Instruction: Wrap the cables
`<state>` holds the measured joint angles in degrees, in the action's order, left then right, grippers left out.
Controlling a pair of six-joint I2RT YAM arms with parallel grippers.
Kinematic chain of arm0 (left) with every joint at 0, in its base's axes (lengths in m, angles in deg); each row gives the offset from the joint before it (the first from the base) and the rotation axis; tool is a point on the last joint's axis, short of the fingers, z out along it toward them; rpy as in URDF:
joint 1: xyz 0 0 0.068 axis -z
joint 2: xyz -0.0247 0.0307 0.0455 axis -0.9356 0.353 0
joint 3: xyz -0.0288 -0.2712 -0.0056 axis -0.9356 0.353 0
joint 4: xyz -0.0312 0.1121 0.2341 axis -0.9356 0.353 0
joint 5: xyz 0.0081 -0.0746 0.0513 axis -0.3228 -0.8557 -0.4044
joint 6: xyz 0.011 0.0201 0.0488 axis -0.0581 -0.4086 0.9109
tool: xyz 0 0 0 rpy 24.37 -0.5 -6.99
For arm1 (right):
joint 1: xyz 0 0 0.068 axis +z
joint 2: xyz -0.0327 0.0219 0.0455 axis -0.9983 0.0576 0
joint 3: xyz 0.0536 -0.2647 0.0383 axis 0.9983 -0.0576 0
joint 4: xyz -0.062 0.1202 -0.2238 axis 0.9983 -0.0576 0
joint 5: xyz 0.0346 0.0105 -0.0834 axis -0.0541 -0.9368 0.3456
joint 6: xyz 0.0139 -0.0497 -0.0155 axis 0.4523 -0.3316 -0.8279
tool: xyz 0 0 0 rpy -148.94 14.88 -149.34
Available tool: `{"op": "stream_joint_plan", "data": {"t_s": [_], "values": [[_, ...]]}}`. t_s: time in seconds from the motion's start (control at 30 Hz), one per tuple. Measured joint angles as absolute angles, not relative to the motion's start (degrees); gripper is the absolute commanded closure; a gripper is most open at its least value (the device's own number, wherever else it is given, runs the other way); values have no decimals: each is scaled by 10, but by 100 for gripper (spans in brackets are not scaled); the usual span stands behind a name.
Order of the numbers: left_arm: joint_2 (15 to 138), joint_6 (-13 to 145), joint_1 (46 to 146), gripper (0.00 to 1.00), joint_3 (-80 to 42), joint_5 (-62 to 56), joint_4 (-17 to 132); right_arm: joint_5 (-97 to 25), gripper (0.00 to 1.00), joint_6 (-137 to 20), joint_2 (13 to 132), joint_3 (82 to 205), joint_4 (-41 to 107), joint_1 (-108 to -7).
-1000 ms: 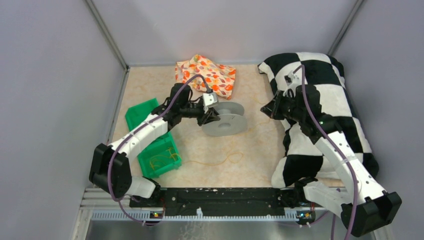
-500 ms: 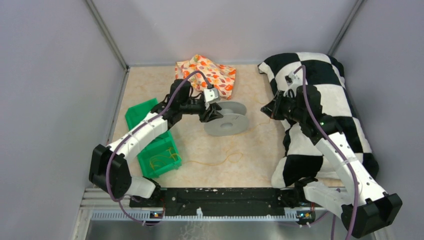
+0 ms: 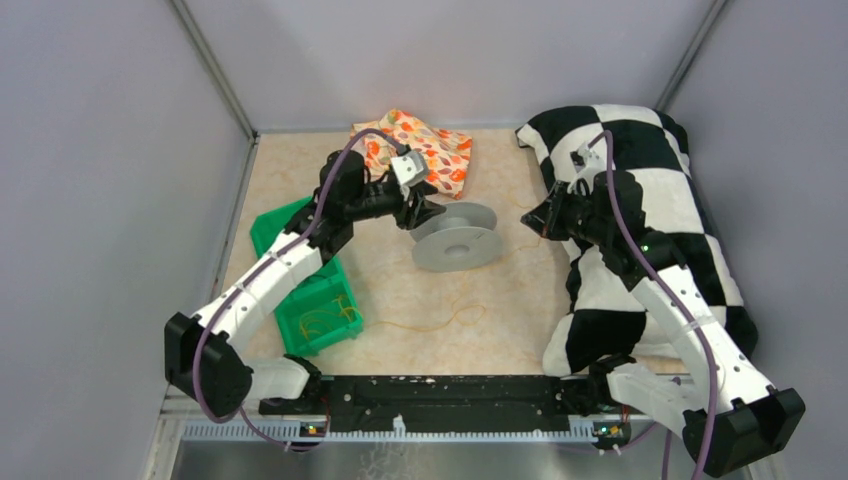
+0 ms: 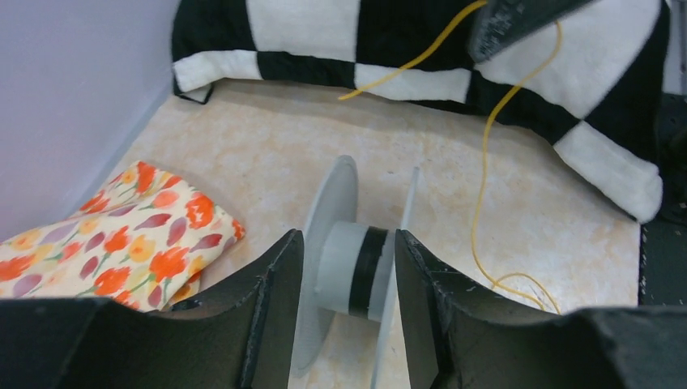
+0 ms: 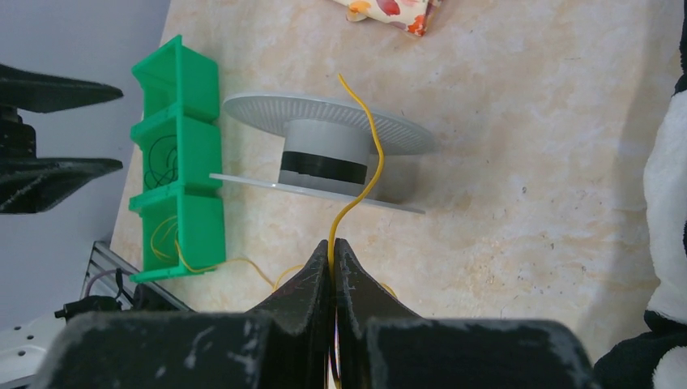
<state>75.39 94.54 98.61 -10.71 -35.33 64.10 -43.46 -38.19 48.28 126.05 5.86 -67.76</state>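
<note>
A grey plastic spool [image 3: 458, 237] lies on its side on the beige table. My left gripper [image 3: 424, 211] hovers just left of it, open, its fingers [image 4: 275, 284] framing the spool's hub [image 4: 348, 267] without touching. My right gripper [image 3: 545, 218] is shut on a thin yellow cable [image 5: 369, 162], which rises from the fingertips [image 5: 334, 243] toward the spool [image 5: 324, 154]. More of the cable [image 3: 440, 322] loops across the table in front of the spool, and in the left wrist view the cable [image 4: 484, 178] runs down from the right gripper.
A green compartment bin [image 3: 310, 300] holding coiled yellow wires stands at the left. A floral cloth [image 3: 420, 150] lies at the back. A black-and-white checkered pillow [image 3: 650, 210] fills the right side, under the right arm. Grey walls enclose the table.
My left gripper has opened, let go of the spool and risen. The right gripper has stayed put, still shut on the cable.
</note>
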Motion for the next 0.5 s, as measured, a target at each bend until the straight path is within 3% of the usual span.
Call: {"op": "stream_joint_plan", "data": {"t_s": [0.23,0.5], "values": [[795,851,986,41,-189,-263,652,-464,100,-379,483,1261,68,-678],[862,763,982,26,-250,-211,707,-539,100,-369,479,1240,133,-678]]}}
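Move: The empty left hand has the spool, standing on its rims, about 6 cm to its right, 2 cm ahead and 15 cm below; the floral cloth lies some 25 cm ahead, 6 cm left and 24 cm down. The right hand holds the yellow cable's end, with the spool about 14 cm to its left, 4 cm ahead and 12 cm below. The slack cable loop on the table is some 11 cm back, 12 cm left and 22 cm below the right hand. Clear of the spool, the left hand swings about 6 cm forward, in a low arc that rises 3 cm and then sinks again, to above the spool's far side, opening its fingers wider, turning some 20 degrees counter-clockwise and rolling its forward side down. The right hand keeps its pinch on the yellow cable and, after a slow start, eases about 3 cm left on the spool's side and 2 cm up, turning slightly counter-clockwise with its left side rising. ##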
